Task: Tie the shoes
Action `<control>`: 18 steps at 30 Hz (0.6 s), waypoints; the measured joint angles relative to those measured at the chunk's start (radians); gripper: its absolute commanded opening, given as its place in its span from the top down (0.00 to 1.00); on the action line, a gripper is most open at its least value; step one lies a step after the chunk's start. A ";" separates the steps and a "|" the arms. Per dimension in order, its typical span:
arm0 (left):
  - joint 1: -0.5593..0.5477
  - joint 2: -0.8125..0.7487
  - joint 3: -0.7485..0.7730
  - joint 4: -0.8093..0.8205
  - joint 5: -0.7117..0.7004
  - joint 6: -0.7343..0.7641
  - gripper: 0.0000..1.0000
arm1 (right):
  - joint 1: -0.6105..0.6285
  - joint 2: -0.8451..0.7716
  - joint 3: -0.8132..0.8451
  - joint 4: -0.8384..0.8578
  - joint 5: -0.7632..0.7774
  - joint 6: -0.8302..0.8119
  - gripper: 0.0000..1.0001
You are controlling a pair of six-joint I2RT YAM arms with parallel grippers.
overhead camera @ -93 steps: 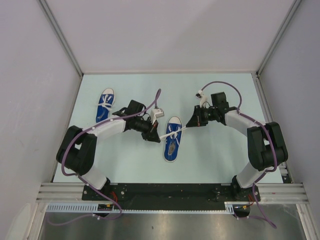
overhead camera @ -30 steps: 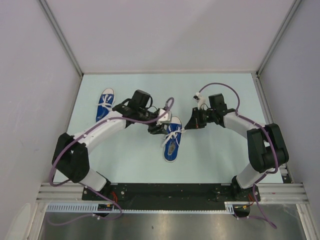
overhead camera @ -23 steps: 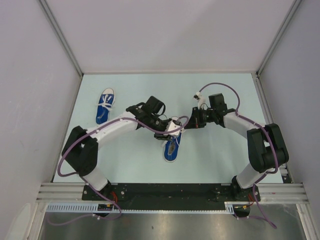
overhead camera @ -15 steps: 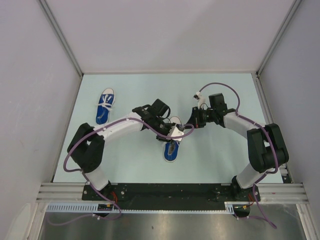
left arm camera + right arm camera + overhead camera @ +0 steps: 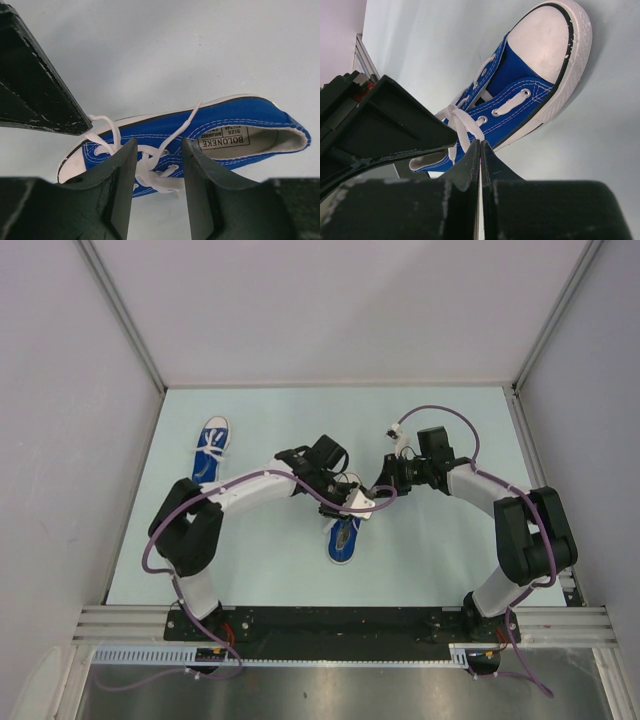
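Observation:
One of the shoes (image 5: 341,541) lies in the middle of the table, blue with a white toe cap and loose white laces (image 5: 150,167). The other shoe (image 5: 210,452) lies at the far left. My left gripper (image 5: 347,502) hangs over the middle shoe's lacing and hides its front half from above. In the left wrist view this gripper (image 5: 158,150) is open, with the crossed laces between its fingers (image 5: 124,172). My right gripper (image 5: 480,144) is shut on a lace (image 5: 465,125) beside the shoe's (image 5: 530,80) toe end. It also shows from above, my right gripper (image 5: 377,486).
Pale side walls and metal posts (image 5: 120,315) close in the table (image 5: 260,570). Purple cables (image 5: 440,412) loop off both arms. The two grippers stand very close over the middle shoe. The left finger (image 5: 385,125) fills the left of the right wrist view.
My left arm has swung right, from the shoe's left side to directly over its lacing. The right gripper has held the lace and barely moved.

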 measured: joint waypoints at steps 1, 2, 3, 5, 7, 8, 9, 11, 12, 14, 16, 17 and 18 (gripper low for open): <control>0.000 0.006 0.005 0.001 -0.001 0.000 0.54 | 0.000 0.000 0.000 0.000 0.000 0.000 1.00; -0.001 0.012 0.010 0.002 -0.004 0.000 0.55 | 0.000 0.000 0.000 0.000 0.000 0.000 1.00; -0.002 0.017 0.013 0.002 -0.005 0.000 0.55 | 0.000 0.000 0.000 0.000 0.000 0.000 1.00; -0.003 0.028 0.018 0.001 -0.006 0.001 0.57 | 0.000 0.000 0.000 0.000 -0.001 0.000 1.00; -0.006 0.038 0.022 0.002 -0.007 0.001 0.61 | 0.000 0.000 0.000 0.000 -0.001 0.000 1.00; -0.007 0.042 0.024 0.002 -0.007 0.002 0.63 | 0.000 0.000 0.000 0.000 -0.001 0.000 1.00; -0.007 0.045 0.024 0.000 -0.008 0.002 0.70 | 0.000 0.000 0.000 0.000 -0.001 0.000 1.00; -0.009 0.049 0.027 -0.005 -0.008 0.003 0.80 | 0.000 0.000 0.000 0.000 -0.001 0.000 1.00; -0.011 0.051 0.029 -0.008 -0.008 0.008 0.93 | 0.000 0.000 0.000 0.000 -0.001 0.000 1.00; -0.013 0.053 0.037 -0.019 -0.007 0.015 1.00 | 0.000 0.000 0.000 0.000 -0.001 0.003 1.00; -0.013 0.055 0.044 -0.028 -0.006 0.017 1.00 | 0.000 0.000 0.000 0.002 -0.002 0.006 1.00; -0.014 0.055 0.048 -0.034 -0.006 0.017 1.00 | 0.000 0.001 0.000 0.004 -0.002 0.007 1.00; -0.014 0.055 0.051 -0.038 -0.005 0.018 1.00 | 0.000 0.001 0.000 0.006 -0.002 0.008 1.00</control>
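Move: The free lace end sticks up almost between the left hand's half-open fingers, about 1 cm below their midpoint and 1 cm to its right. From that hand, the knot is about 1 cm ahead, 2 cm left and 2 cm below; the toe cap is roughly 7 cm ahead, 1 cm left and 3 cm below; and the shoe opening is 6 cm back, straight behind and 3 cm below. From the right hand, that lace end lies about 5 cm back, 3 cm left and 2 cm lower. The left hand eases down about 1 cm and a little to its right, its tilt all but unchanged, so that the lace end standing up from the knot comes between its fingers, then stops and shuts them from about half open, pinching that lace with the tip left poking out beyond the pads. The right hand stays put beside the shoe, fingers shut, still holding the other lace out from the knot. ##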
